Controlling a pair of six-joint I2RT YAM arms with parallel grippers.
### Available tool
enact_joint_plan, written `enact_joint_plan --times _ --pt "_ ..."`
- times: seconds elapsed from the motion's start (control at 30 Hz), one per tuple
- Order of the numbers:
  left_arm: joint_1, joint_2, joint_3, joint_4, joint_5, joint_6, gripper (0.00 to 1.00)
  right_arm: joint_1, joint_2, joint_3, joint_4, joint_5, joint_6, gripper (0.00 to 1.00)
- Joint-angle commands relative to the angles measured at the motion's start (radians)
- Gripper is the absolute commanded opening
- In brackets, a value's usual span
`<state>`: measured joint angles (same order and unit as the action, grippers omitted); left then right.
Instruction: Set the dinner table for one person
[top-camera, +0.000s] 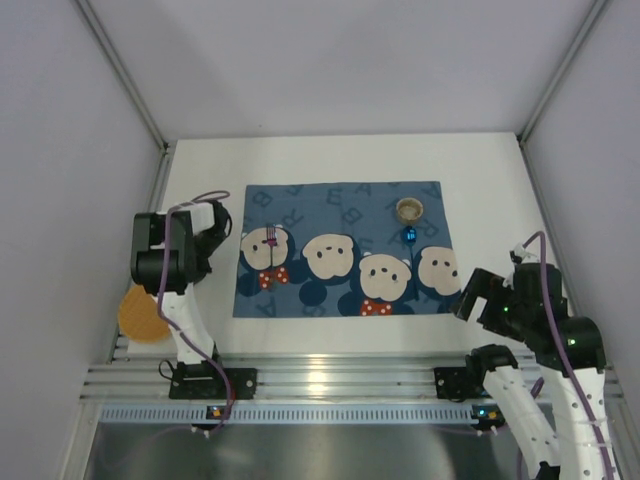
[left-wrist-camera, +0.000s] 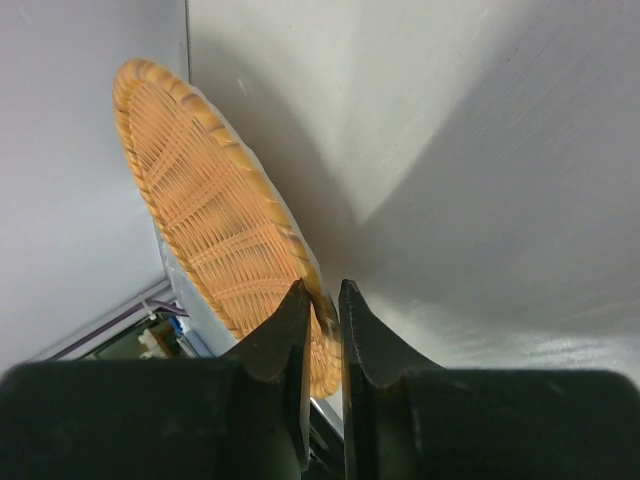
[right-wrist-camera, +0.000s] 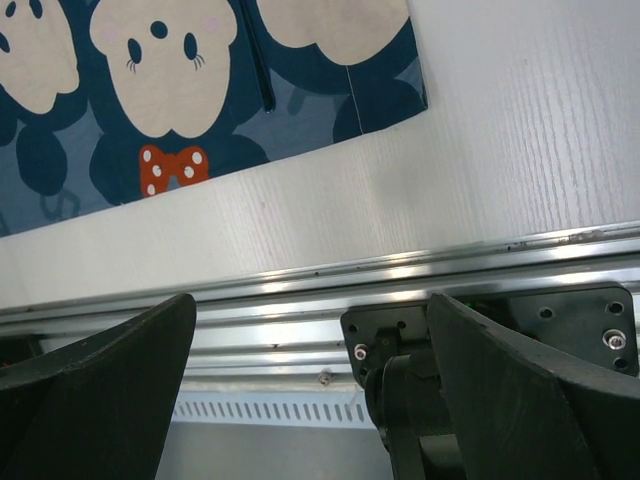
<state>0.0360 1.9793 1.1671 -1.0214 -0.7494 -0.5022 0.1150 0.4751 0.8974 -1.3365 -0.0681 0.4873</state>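
Note:
A round woven wicker plate (top-camera: 138, 318) is at the front left corner of the white dinner table (top-camera: 330, 160), partly under my left arm. In the left wrist view my left gripper (left-wrist-camera: 322, 292) is shut on the near rim of the wicker plate (left-wrist-camera: 210, 210). My right gripper (top-camera: 470, 298) is open and empty over the front right of the table; the right wrist view shows its wide-apart gripper (right-wrist-camera: 312, 300) above the metal rail (right-wrist-camera: 330, 280). A dark-blue mouse placemat (top-camera: 340, 215) lies mid-table with a small fork (top-camera: 272, 240), a small cup (top-camera: 409, 209) and a blue utensil (top-camera: 408, 235) on it.
The ribbed silver rail (top-camera: 330, 380) with both arm bases runs along the table's near edge. Grey walls close in the left, right and far sides. The placemat's corner (right-wrist-camera: 390, 80) lies close to the right gripper.

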Motion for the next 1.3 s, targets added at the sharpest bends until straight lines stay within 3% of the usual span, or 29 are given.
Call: enact_joint_plan --times 0.0,0.3,0.7,0.87,1.0,1.13,1.27 --pt "0.004 0.052 0.014 0.093 0.139 0.010 0.00 0.009 0.017 0.037 -0.023 0.024 -0.021 1.00" --pt "-0.065 -0.097 0.155 0.015 0.073 0.050 0.00 0.009 0.042 0.012 0.019 0.005 -0.023 1.00" --pt "-0.229 -0.122 0.614 -0.247 0.085 0.017 0.00 0.009 0.062 0.006 0.062 -0.016 0.005 1.00" --pt "-0.341 -0.083 0.810 -0.339 0.027 0.008 0.00 0.009 0.060 0.012 0.062 -0.013 0.013 1.00" --pt "-0.462 -0.074 0.914 -0.339 0.063 0.056 0.00 0.009 0.056 0.017 0.062 -0.009 0.016 1.00" --pt "-0.620 -0.086 0.876 -0.188 0.117 0.149 0.00 0.009 0.056 0.020 0.060 -0.009 0.022 1.00" --pt "-0.771 -0.030 0.870 -0.138 0.110 0.175 0.00 0.009 0.054 0.032 0.053 -0.004 0.025 1.00"
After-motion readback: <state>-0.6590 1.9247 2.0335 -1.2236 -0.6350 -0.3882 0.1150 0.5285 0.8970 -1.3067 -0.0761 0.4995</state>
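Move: The left hand already pinches the rim of the wicker plate, low at the table's left side; the mat's middle, where the plate is headed, lies about 45 cm to its right, 9 cm farther out and a few centimetres lower. The fork is some 25 cm to the hand's right and 9 cm ahead; the spoon lies 63 cm right, 6 ahead, the cup 63 right, 20 ahead. From the right hand, the mat's middle is roughly 23 cm ahead, 26 left and 18 below. Keeping its pinch on the plate's rim, the left hand first drives forward and up with little sideways travel, then swings strongly to the right over the near-left table and the mat's left part, levelling off about 20 cm higher and some 30 cm farther right, about 14 cm farther out. On the way the wrist turns clockwise by roughly 45 degrees and tilts, bringing the steeply held plate round towards the mat's middle, with the fingers staying shut. ##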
